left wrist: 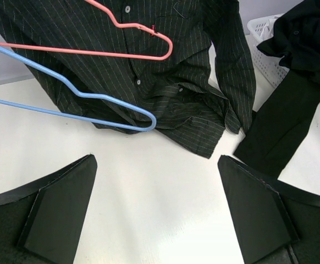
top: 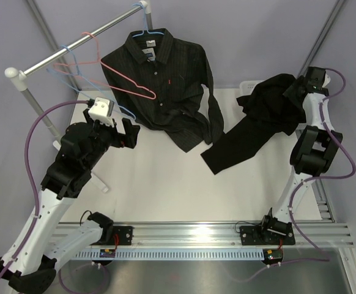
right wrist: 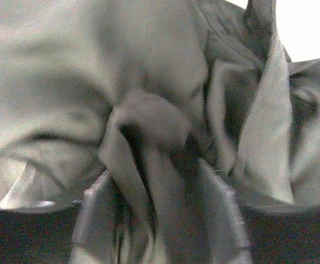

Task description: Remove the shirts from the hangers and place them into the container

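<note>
A pinstriped black shirt (top: 159, 86) (left wrist: 165, 71) hangs from a light blue hanger (top: 146, 32) on the rail, its hem resting on the table. A pink hanger (top: 132, 90) (left wrist: 94, 52) and another light blue hanger (top: 124, 111) (left wrist: 110, 100) hang bare in front of it. A plain black shirt (top: 270, 107) (left wrist: 292, 99) (right wrist: 149, 71) is heaped over the white container (top: 246, 86) (left wrist: 261, 33), one sleeve trailing onto the table. My right gripper (top: 291, 89) (right wrist: 160, 176) is at that heap, jaws parted with a loose fold between them. My left gripper (top: 115, 125) (left wrist: 157, 159) hovers open over bare table, below the blue hanger's tip.
The silver rail (top: 80, 43) slants across the back left on a white-capped post (top: 13, 75). A purple cable (top: 40, 125) loops beside the left arm. An aluminium rail (top: 196, 233) runs along the near edge of the table.
</note>
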{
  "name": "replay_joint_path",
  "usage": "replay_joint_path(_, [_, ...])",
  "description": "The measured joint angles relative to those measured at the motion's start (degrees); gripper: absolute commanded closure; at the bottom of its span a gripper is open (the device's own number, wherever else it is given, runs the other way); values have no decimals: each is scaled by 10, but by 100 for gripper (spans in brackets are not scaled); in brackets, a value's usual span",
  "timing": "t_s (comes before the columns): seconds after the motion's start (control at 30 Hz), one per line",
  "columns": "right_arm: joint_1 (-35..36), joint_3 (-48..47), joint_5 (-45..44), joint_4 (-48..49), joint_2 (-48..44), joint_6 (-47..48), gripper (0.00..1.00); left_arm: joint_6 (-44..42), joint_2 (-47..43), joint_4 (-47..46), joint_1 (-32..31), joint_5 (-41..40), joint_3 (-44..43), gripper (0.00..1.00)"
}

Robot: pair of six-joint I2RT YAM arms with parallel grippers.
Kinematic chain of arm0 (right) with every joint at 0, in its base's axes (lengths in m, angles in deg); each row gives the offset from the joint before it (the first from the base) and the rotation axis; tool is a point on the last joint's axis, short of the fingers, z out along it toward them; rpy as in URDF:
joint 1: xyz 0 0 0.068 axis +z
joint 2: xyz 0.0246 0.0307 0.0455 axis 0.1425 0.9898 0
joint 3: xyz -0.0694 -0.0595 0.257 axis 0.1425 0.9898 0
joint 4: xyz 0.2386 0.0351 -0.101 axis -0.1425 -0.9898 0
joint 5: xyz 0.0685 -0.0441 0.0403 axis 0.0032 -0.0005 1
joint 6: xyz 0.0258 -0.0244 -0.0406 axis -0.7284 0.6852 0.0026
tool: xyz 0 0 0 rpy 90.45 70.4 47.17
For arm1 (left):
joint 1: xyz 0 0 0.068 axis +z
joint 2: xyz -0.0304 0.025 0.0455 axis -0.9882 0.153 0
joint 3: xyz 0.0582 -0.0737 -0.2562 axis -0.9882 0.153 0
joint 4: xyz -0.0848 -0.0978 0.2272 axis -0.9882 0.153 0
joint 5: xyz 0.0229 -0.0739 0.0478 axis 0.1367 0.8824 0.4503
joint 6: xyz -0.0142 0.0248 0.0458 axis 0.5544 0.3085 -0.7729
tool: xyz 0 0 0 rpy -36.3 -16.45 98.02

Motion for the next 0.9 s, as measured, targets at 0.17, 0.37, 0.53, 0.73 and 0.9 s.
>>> replay_joint_path(0.17, [0,77,5,68,-155,3,9,0,-14,0,0,-1,2,1])
replay_joint_path(0.37, [18,219,16,149,-343,-7,5,0,-33,-1,0,-2,6,1])
replay_joint_path(0.53, [57,420,53,216,-443,-47,4,0,-39,-2,0,-2,8,1])
replay_joint_path(0.73, [89,625,80,244,-482,-103,3,0,-39,-2,0,-3,9,1])
replay_joint_path(0.9, [106,674,83,249,-470,-125,2,0,-39,-3,0,-4,10,1])
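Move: About 20 cm back and 27 cm to the left of the right hand, roughly 11 cm lower, the black shirt's trailing sleeve lies across the table. The container's middle sits beneath the hand, some 5 cm left, 4 cm back and 8 cm down. The hanging striped shirt's cuff lies about 36 cm left and 17 cm back, also some 11 cm lower. From the left hand, that trailing sleeve is roughly 43 cm right, 8 cm ahead and 33 cm below. Opening the rest of the way, the right fingers come free of the black shirt's bundled cloth. The hand arcs up nearly 20 cm, then swings back and left towards the trailing sleeve and sinks again, ending about 18 cm back and 16 cm left of its start, fingertips first tipping up some 25 degrees, then mostly down again. The left hand eases back and up about 2 cm, fingers still open. ##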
